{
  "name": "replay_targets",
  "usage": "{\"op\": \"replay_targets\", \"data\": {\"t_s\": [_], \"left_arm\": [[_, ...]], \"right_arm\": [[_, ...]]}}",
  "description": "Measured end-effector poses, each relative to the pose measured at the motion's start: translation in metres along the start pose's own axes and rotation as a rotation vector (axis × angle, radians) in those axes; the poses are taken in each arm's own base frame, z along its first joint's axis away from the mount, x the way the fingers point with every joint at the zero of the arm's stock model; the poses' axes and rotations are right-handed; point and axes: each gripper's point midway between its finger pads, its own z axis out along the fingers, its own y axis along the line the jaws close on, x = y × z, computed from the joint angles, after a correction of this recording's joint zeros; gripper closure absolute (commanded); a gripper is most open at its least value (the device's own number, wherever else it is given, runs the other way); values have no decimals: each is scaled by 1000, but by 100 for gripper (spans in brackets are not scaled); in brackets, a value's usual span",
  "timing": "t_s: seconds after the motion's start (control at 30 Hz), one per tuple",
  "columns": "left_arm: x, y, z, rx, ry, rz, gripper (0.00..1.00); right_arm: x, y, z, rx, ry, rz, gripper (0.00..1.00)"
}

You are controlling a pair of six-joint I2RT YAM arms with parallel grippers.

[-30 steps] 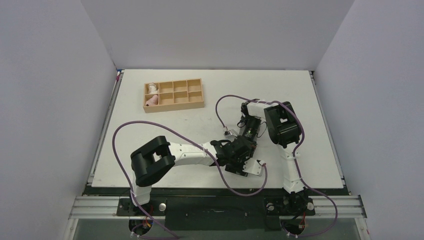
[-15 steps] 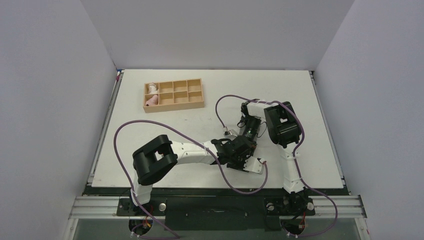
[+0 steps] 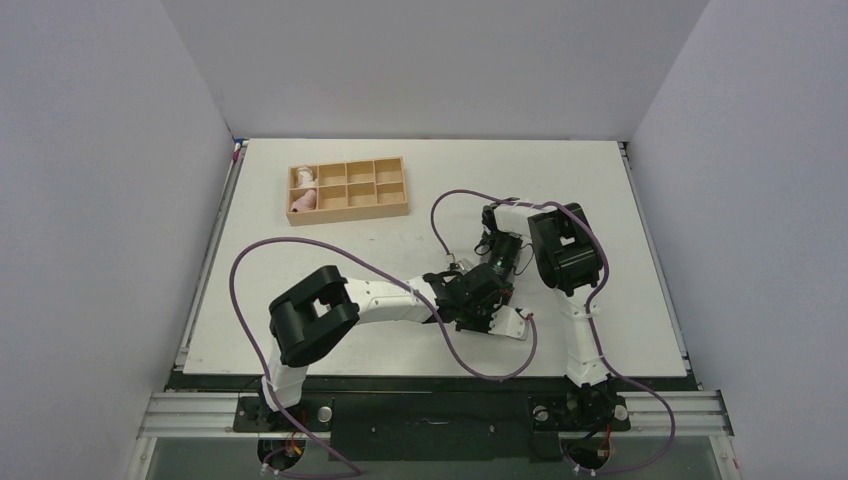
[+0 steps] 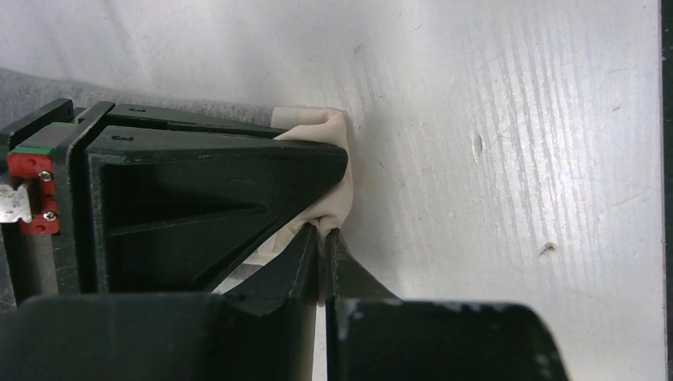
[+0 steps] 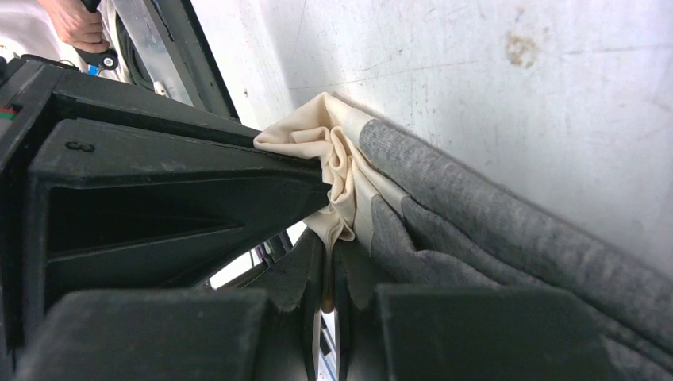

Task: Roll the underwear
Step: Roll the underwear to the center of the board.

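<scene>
The underwear is dark grey fabric (image 5: 492, 238) with a pale beige strip (image 5: 329, 155) along its edge, bunched on the white table. My left gripper (image 4: 324, 232) is shut on a fold of the beige strip (image 4: 337, 171). Right beside it, my right gripper (image 5: 327, 238) is shut on the same beige edge. The two grippers meet tip to tip near the table's front centre, left gripper (image 3: 478, 303) and right gripper (image 3: 492, 283). In the top view they hide the underwear.
A wooden compartment tray (image 3: 347, 190) stands at the back left, holding a pink cloth roll (image 3: 301, 201) and a white cloth roll (image 3: 303, 177). Purple cables (image 3: 450, 205) loop over the table around both arms. The table's front edge (image 3: 430, 372) lies just in front of the grippers.
My left gripper has shut on the beige edge, and its wrist has shifted slightly farther from the front edge. The right arm has stayed still.
</scene>
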Motion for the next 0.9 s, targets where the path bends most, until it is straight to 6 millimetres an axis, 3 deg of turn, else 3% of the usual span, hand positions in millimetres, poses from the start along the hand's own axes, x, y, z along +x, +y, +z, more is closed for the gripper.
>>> {"op": "replay_targets", "data": {"t_s": [0.1,0.33,0.47,0.77,0.9], "left_arm": [[-1,1,0,24,-6,-16,100],[0,0,-1,88,-17,-72,100],[0,-2,-1,140,-27,-120,100],[1,-11,-5,236,-45,-236,100],[1,-15,-7,290,-52,-295,100]], "right_arm": [[0,0,0,-1,1,-5,94],[2,3,-2,-16,-5,3,69],[4,7,-7,-21,-15,11,63],[9,2,-26,38,-52,-15,60],[9,-9,-36,79,-80,-25,60]]}}
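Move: Gathered in both closed grippers, the underwear's cream waistband has its middle about 2 cm to the right of the left hand, 1 cm ahead and 1 cm below it. The grey body runs forward, its middle some 9 cm ahead of the left hand, 2 cm to its right and 2 cm lower. The table's near edge is about 10 cm straight behind that hand. From the right hand, the waistband's middle lies 1 cm ahead, 1 cm left and 1 cm below. Opening to a bit under half, the right gripper lets go of the waistband, lifts about 1.5 cm, then slides off forward, some 3 cm, and 2 cm to the right, alongside the grey body. The left fingers, still shut on the band, swing their tips back towards the base by over 20 degrees while drawing back about 1.5 cm and a little left. ##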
